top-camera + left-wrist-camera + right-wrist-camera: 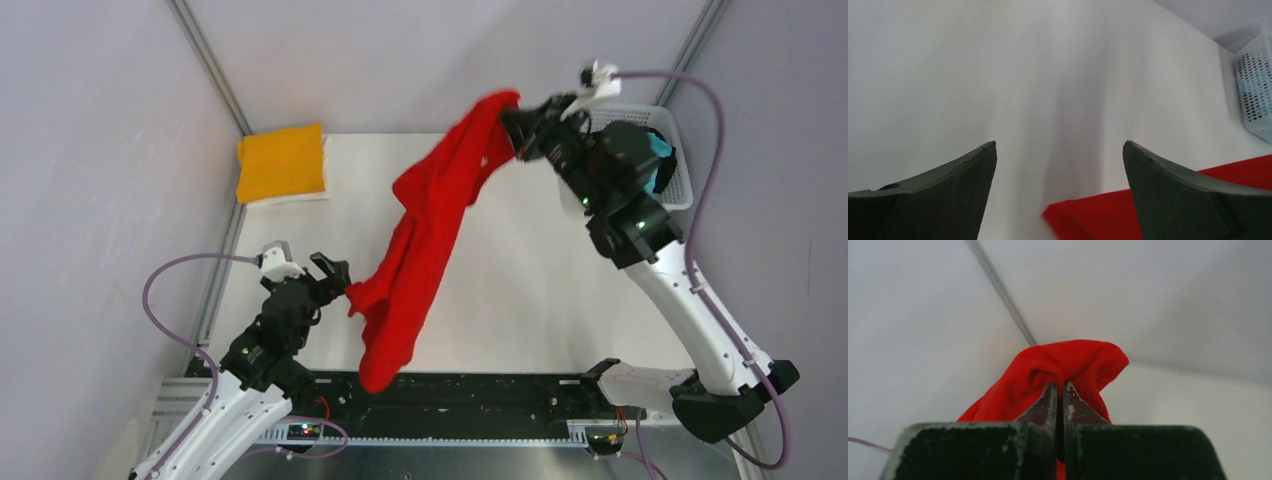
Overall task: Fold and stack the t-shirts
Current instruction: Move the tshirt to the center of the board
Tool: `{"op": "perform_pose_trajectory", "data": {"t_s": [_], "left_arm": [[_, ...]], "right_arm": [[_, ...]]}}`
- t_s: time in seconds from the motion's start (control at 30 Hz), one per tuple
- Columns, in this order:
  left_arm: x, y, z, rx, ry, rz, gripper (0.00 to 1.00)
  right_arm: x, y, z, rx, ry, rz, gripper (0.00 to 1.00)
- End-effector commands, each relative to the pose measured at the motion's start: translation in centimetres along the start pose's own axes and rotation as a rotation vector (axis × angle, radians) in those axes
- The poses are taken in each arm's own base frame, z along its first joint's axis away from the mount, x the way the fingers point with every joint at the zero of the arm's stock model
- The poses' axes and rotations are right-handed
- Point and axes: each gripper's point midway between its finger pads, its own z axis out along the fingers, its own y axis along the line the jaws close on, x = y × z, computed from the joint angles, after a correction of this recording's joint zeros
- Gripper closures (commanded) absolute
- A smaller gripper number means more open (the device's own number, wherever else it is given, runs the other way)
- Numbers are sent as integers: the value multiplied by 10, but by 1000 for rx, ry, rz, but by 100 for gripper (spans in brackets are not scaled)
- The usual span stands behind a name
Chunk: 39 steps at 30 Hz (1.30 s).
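A bright red t-shirt [430, 230] hangs in a long drape from the upper middle down to the table's near edge. My right gripper [512, 122] is shut on its top end, high above the table; the wrist view shows red cloth [1048, 370] bunched around the closed fingertips. My left gripper [338, 275] stands open just left of a lower corner of the red shirt, and that corner [1088, 220] lies low between its fingers [948, 195], apart from them. A folded orange-yellow t-shirt [281, 161] lies on a white one at the far left corner. A turquoise shirt [660, 155] shows in the basket.
A white lattice basket [680, 160] stands at the far right corner, mostly behind my right arm; its wall [1255, 85] shows in the left wrist view. Grey walls with metal frame posts close in the table. A black rail [480, 395] runs along the near edge.
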Motion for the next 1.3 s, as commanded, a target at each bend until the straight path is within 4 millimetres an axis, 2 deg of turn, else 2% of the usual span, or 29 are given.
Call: {"op": "perform_pose_trajectory", "data": {"t_s": [0.0,0.03,0.07,0.1,0.13,0.17,0.2,0.23,0.27,0.3,0.33,0.37,0.4,0.47,0.57,0.73,0.8,0.97,1.27], "left_arm": [[-6,0,-3,-34,10,-46,0],[-3,2,-2,-44,17,-52,0],[0,4,-1,-58,29,-47,0],[3,5,1,-67,38,-47,0],[8,7,3,-83,53,-36,0],[9,8,4,-92,59,-34,0],[15,10,6,-109,81,-19,0],[15,9,7,-112,90,-17,0],[22,9,9,-122,118,-3,0],[24,8,10,-122,132,-4,0],[31,7,11,-123,162,3,0],[33,6,12,-123,175,2,0],[41,4,13,-119,211,12,0],[53,2,14,-115,265,19,0],[71,-13,15,-68,368,9,1],[107,-53,8,101,526,52,3],[123,-63,4,138,581,73,6],[152,-69,3,136,677,108,13],[172,-80,4,152,747,134,26]], "right_arm": [[87,-102,-40,318,94,64,96],[108,-115,-50,343,133,91,95],[153,-142,-71,397,216,140,91],[175,-155,-81,428,253,157,90],[216,-185,-105,511,321,174,86],[232,-200,-117,565,346,176,82],[260,-233,-145,703,402,195,71],[272,-254,-168,810,445,214,64],[283,-268,-183,889,473,217,47],[287,-278,-198,950,498,219,41],[287,-286,-206,995,505,195,28],[287,-289,-211,1017,513,184,21],[283,-291,-214,1029,505,160,7],[276,-287,-213,1017,486,147,1],[268,-269,-192,896,469,91,1],[279,-233,-149,613,513,49,0],[286,-226,-134,547,540,55,0],[309,-227,-107,520,613,41,1],[340,-240,-87,531,673,71,0]]}}
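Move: The right hand, high up, holds the red t-shirt; the board's centre lies about 54 cm below it, nearly straight under and some 4 cm to its left. The laundry basket is roughly 18 cm ahead and 35 cm right, the folded orange stack 18 cm ahead and 39 cm left, both about 50 cm down. From the open left hand, the hanging t-shirt's middle is some 17 cm right, 3 cm back and 12 cm above. Right hand whips down some 43 cm, opening to release the t-shirt; left hand dips and shifts right towards it. ##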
